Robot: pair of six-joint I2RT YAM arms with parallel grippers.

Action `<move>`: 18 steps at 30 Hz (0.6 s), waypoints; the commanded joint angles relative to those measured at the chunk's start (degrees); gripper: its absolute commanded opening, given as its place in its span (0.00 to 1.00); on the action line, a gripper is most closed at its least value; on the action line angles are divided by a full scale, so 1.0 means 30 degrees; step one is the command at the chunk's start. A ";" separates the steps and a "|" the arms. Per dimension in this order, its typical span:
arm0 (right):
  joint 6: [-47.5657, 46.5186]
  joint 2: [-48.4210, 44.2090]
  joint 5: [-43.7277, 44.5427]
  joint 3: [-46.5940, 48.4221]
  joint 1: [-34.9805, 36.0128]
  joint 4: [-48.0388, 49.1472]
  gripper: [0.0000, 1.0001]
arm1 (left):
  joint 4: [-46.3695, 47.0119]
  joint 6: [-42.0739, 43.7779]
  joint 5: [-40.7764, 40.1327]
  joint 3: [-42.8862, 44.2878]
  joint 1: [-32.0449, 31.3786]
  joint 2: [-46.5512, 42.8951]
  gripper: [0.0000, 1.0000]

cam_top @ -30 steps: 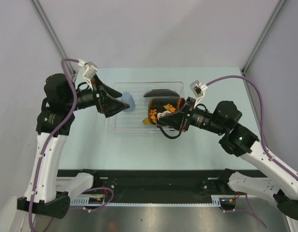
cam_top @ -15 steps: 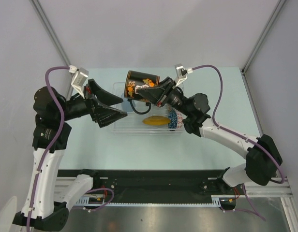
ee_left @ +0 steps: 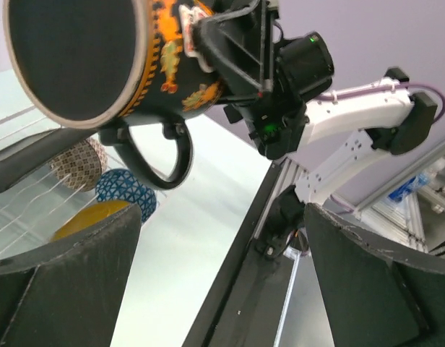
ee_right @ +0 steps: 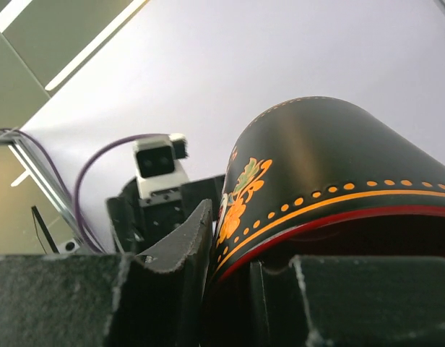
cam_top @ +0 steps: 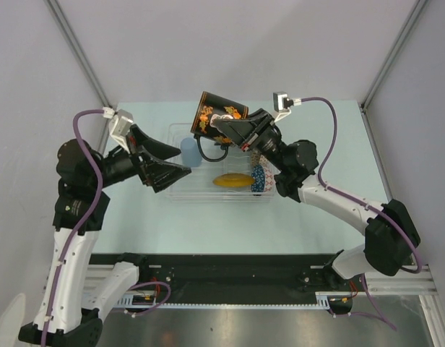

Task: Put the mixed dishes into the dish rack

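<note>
The black mug (cam_top: 217,116) with orange flowers hangs tilted in the air over the back of the clear dish rack (cam_top: 201,192). My right gripper (cam_top: 235,130) is shut on the mug's rim, one finger (ee_right: 180,246) outside and one inside against the red lining; the mug (ee_right: 331,166) shows large on the right of the right wrist view. The rack holds a light-blue cup (cam_top: 188,153), a yellow saucer (cam_top: 233,181), a blue bowl (cam_top: 260,181) and a beige bowl (ee_left: 78,163). My left gripper (cam_top: 185,160) is open with nothing in it, at the rack's left end beside the cup. In the left wrist view the mug (ee_left: 100,58) hangs above the open left gripper (ee_left: 222,282).
A dark flat edge (ee_left: 24,163) lies in the rack at the far left of the left wrist view. The rack's clear walls stand above the pale table (cam_top: 316,210). The black rail (cam_top: 230,267) runs along the near edge.
My right arm has swung the mug up from low over the rack to high above its back edge. The left gripper has hardly moved.
</note>
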 commanded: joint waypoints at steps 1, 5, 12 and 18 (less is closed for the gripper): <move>0.0915 -0.0862 0.1650 0.1581 0.0361 0.8578 0.00 | 0.3078 -0.2404 -0.0412 -0.1526 -0.0079 0.0408 1.00; 0.0974 -0.0629 0.2059 0.1786 0.0802 0.8637 0.00 | 0.4949 -0.3490 -0.0207 -0.2347 -0.0109 0.0994 1.00; 0.0916 0.0192 0.2237 0.2518 0.1593 0.8725 0.00 | 0.6770 -0.4660 -0.0441 -0.2641 -0.0665 0.2399 1.00; 0.0857 0.1216 0.2616 0.3163 0.1974 0.8783 0.00 | 0.7914 -0.5629 -0.0821 -0.2640 -0.1573 0.2870 1.00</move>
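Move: The mug, still held up by my right hand with its base facing my left hand, lies about 9 cm ahead of my open left fingers, 10 cm to their right and 5 cm above. Far below, some 32 cm down, stand the blue cup, 24 cm ahead and 2 cm left, and the yellow plate, 17 cm ahead and 15 cm right. From my right hand, the left gripper is 8 cm back, 14 cm left, 5 cm lower; the mug's middle is 3 cm left, 1 cm ahead. I bring my left hand, fingers wide open, about 5 cm forward to the mug's base, dipping 3 cm and then rising slightly while edging right and rolling some 10 degrees. Meanwhile my right hand keeps its grip and carries the mug about 3 cm left and a little back to meet the left fingers. ##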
